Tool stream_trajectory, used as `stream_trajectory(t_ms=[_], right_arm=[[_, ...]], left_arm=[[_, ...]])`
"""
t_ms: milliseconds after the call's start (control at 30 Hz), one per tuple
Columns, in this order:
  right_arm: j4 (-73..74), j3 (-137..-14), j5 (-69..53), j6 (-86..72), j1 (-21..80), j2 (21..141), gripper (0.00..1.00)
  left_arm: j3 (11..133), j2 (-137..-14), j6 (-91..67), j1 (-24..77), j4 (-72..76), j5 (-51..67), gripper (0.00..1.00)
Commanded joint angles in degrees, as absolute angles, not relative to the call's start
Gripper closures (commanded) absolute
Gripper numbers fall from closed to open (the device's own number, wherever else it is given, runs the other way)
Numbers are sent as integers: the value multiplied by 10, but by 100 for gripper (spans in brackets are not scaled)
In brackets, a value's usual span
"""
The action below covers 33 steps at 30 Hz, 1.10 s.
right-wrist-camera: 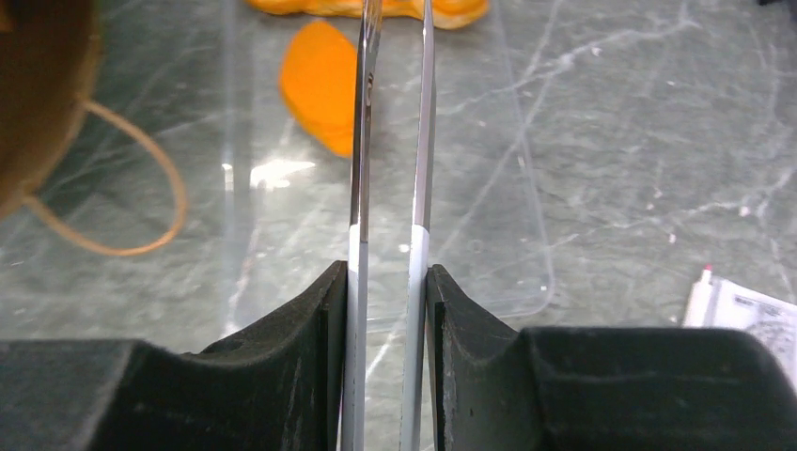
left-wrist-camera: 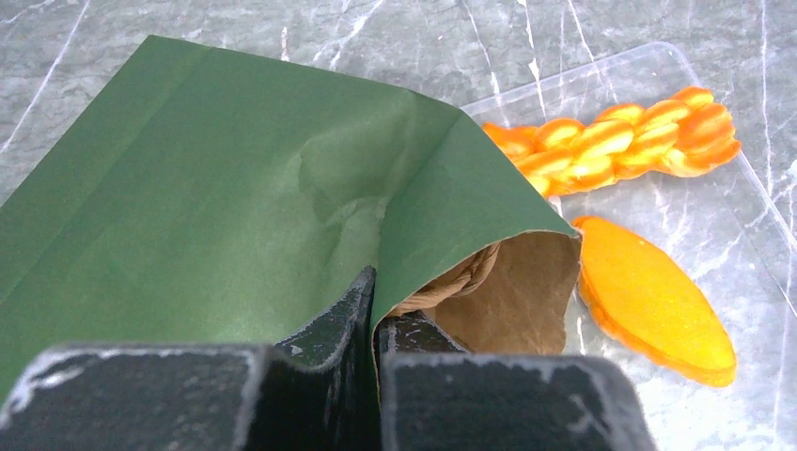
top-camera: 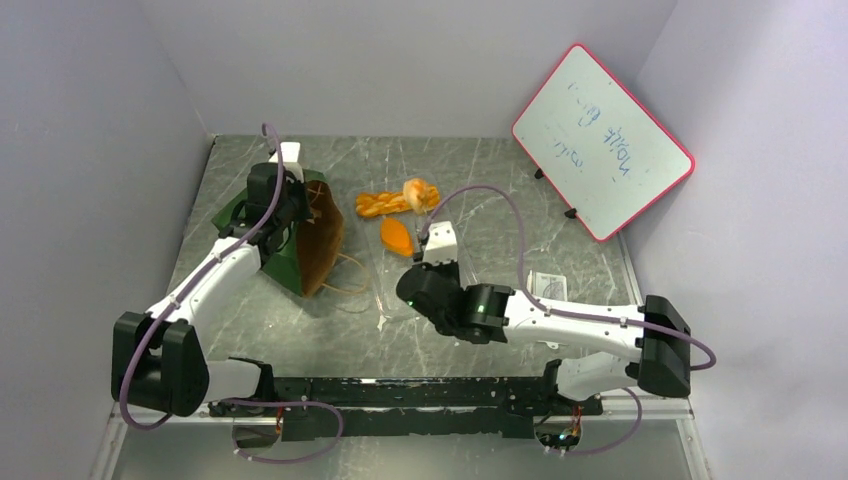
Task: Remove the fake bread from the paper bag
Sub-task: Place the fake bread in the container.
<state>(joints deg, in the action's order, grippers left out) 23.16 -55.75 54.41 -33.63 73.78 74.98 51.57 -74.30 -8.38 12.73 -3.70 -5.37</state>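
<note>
The paper bag (top-camera: pixel 300 245) lies on its side, green outside, brown mouth facing right. My left gripper (left-wrist-camera: pixel 376 319) is shut on the bag's upper rim, one finger outside and one inside. In the left wrist view the bag (left-wrist-camera: pixel 216 188) shows only brown paper and a twisted handle within. Fake bread lies outside on a clear tray (left-wrist-camera: pixel 658 66): a braided loaf (top-camera: pixel 383 205) and an oval roll (top-camera: pixel 397 237). My right gripper (right-wrist-camera: pixel 387 277) is shut on metal tongs (right-wrist-camera: pixel 390 141), which hold a round bun in the air.
A red-framed whiteboard (top-camera: pixel 600 140) leans at the back right. A tan loop handle (right-wrist-camera: pixel 122 188) of the bag trails on the marble table. A small printed paper (right-wrist-camera: pixel 742 310) lies to the right. Grey walls enclose the table on three sides.
</note>
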Motion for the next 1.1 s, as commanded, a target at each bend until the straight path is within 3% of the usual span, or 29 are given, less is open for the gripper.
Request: stream_trajectory(t_ms=[0, 567, 867, 1067], right_arm=[[194, -523, 521, -300, 686, 733, 93], [117, -452, 428, -289, 611, 821, 92], [60, -435, 365, -270, 563, 842, 78], [22, -441, 339, -254, 541, 867, 76]], left_arm=[[504, -719, -86, 122, -29, -44, 93], [487, -698, -94, 122, -17, -25, 93], [486, -704, -98, 122, -13, -18, 93], [487, -706, -97, 122, -14, -18, 93]])
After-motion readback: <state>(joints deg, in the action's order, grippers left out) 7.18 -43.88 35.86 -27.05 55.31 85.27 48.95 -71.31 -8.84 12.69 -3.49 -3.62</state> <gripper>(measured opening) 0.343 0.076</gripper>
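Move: My right hand holds the tongs, small bread at their tips. The free spot in the container, on its right side, lies about 14 cm ahead, straight in line, some 17 cm below. The braided bread lies some 17 cm ahead and 6 cm left; the oval bread about 9 cm ahead and 6 cm left. From my left hand the spot is roughly 28 cm right, 4 cm back and 17 cm down. I lower the tongs with the small bread about 12 cm towards the container's free right side, first easing about 4 cm right and a little forward, then down, then forward again as my wrist tips down some 15 degrees. My right fingers keep their grip on the tongs; my left hand keeps pinching the bag's rim, drifting back about a centimetre. ##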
